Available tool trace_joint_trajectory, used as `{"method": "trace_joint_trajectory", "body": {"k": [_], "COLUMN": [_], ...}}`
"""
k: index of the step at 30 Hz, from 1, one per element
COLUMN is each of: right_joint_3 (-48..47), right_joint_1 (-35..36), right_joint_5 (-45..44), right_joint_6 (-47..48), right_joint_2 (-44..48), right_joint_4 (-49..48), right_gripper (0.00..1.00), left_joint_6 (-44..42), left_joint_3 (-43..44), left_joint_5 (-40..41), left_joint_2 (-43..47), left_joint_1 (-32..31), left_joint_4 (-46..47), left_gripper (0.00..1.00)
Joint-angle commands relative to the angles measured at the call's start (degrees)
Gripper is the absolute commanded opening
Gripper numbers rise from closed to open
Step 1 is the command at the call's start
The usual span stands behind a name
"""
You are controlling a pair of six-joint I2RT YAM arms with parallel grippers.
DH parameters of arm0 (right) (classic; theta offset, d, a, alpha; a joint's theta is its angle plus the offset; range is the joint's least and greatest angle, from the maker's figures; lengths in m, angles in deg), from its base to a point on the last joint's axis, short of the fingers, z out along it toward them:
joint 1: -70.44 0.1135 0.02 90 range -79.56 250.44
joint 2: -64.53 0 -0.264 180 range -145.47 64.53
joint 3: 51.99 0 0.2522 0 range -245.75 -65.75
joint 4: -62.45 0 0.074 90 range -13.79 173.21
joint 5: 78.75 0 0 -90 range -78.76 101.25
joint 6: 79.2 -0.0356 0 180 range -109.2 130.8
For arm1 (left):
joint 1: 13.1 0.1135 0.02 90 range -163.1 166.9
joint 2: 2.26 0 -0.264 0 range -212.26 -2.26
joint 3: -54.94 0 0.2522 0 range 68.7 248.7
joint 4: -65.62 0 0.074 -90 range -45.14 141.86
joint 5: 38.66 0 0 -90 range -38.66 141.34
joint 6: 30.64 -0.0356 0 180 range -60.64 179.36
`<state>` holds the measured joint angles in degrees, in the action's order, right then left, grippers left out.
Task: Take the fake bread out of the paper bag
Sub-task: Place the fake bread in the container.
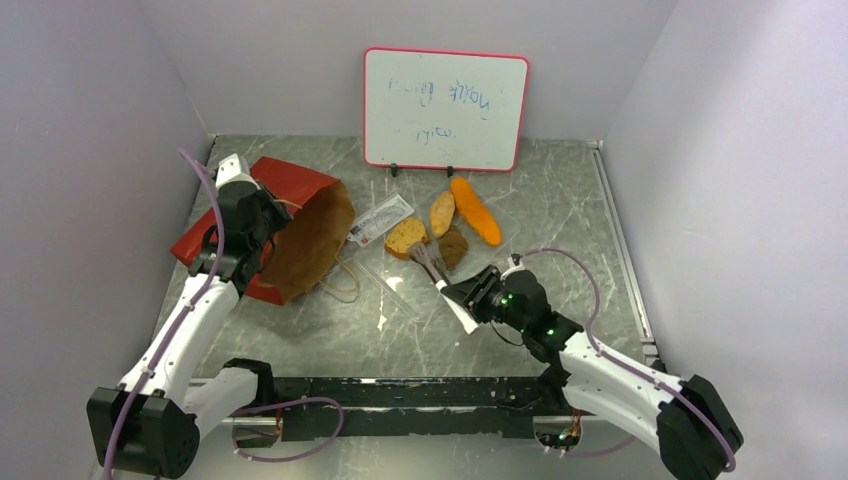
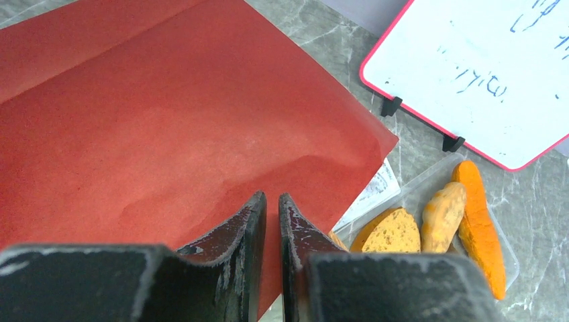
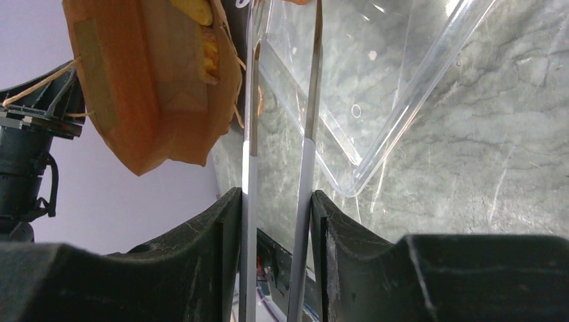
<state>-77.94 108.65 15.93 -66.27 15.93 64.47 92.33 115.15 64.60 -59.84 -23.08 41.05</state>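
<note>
The red paper bag (image 1: 296, 184) lies on its side at the left, its brown mouth facing right. My left gripper (image 1: 260, 232) is shut through the bag's upper handle near the mouth. A yellow bread piece (image 3: 194, 10) shows inside the bag (image 3: 134, 87). An orange baguette (image 1: 475, 210), a tan roll (image 1: 441, 213), a golden slice (image 1: 406, 237) and a dark lump (image 1: 453, 246) lie together right of the bag. My right gripper (image 1: 458, 291) is shut on a pair of tongs (image 1: 430, 265), whose two arms (image 3: 305, 168) press against my fingers; the tips point at the golden slice.
A clear plastic tray (image 1: 398, 290) lies on the marble table between the bag and my right gripper. A small printed card (image 1: 381, 220) sits by the bag's mouth. A pink-framed whiteboard (image 1: 445, 108) stands at the back wall. Grey walls close in both sides.
</note>
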Motion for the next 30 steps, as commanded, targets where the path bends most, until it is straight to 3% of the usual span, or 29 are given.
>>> {"method": "trace_joint_trajectory", "body": {"k": [1, 7, 14, 30], "right_joint_3": [-3.8, -8.7, -10.8, -27.4], "right_joint_1": [0.1, 0.3, 1.5, 14.3], "right_joint_5": [-0.9, -0.8, 2.7, 5.4], "right_joint_6": [2.2, 5.1, 6.8, 9.9], "right_joint_2": [5.4, 9.2, 5.3, -27.7], "right_joint_4": [6.7, 13.0, 9.8, -7.5], "right_gripper": [0.37, 0.37, 0.36, 0.36], "left_joint_6": [-1.1, -1.8, -2.5, -2.8], "left_joint_3": [0.9, -0.3, -0.9, -3.7], "left_joint_5": [-0.7, -0.8, -1.0, -3.2], "left_joint_2": [1.7, 2.8, 3.2, 4.9], "left_joint_1": [-0.3, -0.3, -0.3, -0.3], "left_joint_4": [0.0, -0.2, -0.8, -0.3], "left_gripper": [0.08, 0.08, 0.08, 0.07]}}
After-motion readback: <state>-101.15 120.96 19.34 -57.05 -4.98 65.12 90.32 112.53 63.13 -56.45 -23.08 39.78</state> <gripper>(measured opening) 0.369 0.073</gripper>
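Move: The open mouth of the paper bag lies about 26 cm to the right hand's left and 11 cm ahead, its middle roughly 2 cm lower. The just-placed bread slice is in the container 13 cm ahead and 9 cm left, with the brown bread 12 cm straight ahead and the bag's loose handle loop 4 cm ahead and 23 cm left, all some 8 cm below. From the left hand, the bag mouth is about 10 cm right, 3 cm back and 14 cm below. The tongs, spread and still gripped in the right hand, come up about 6 cm clear of the bread slice, sink a touch, then swing about 11 cm left over the container's near end towards the bag mouth. The wrist turns some 20 degrees counter-clockwise and the tips tilt up slightly; the fingers don't change. The left hand keeps hold of the bag's upper handle, drifting back a centimetre or so. ##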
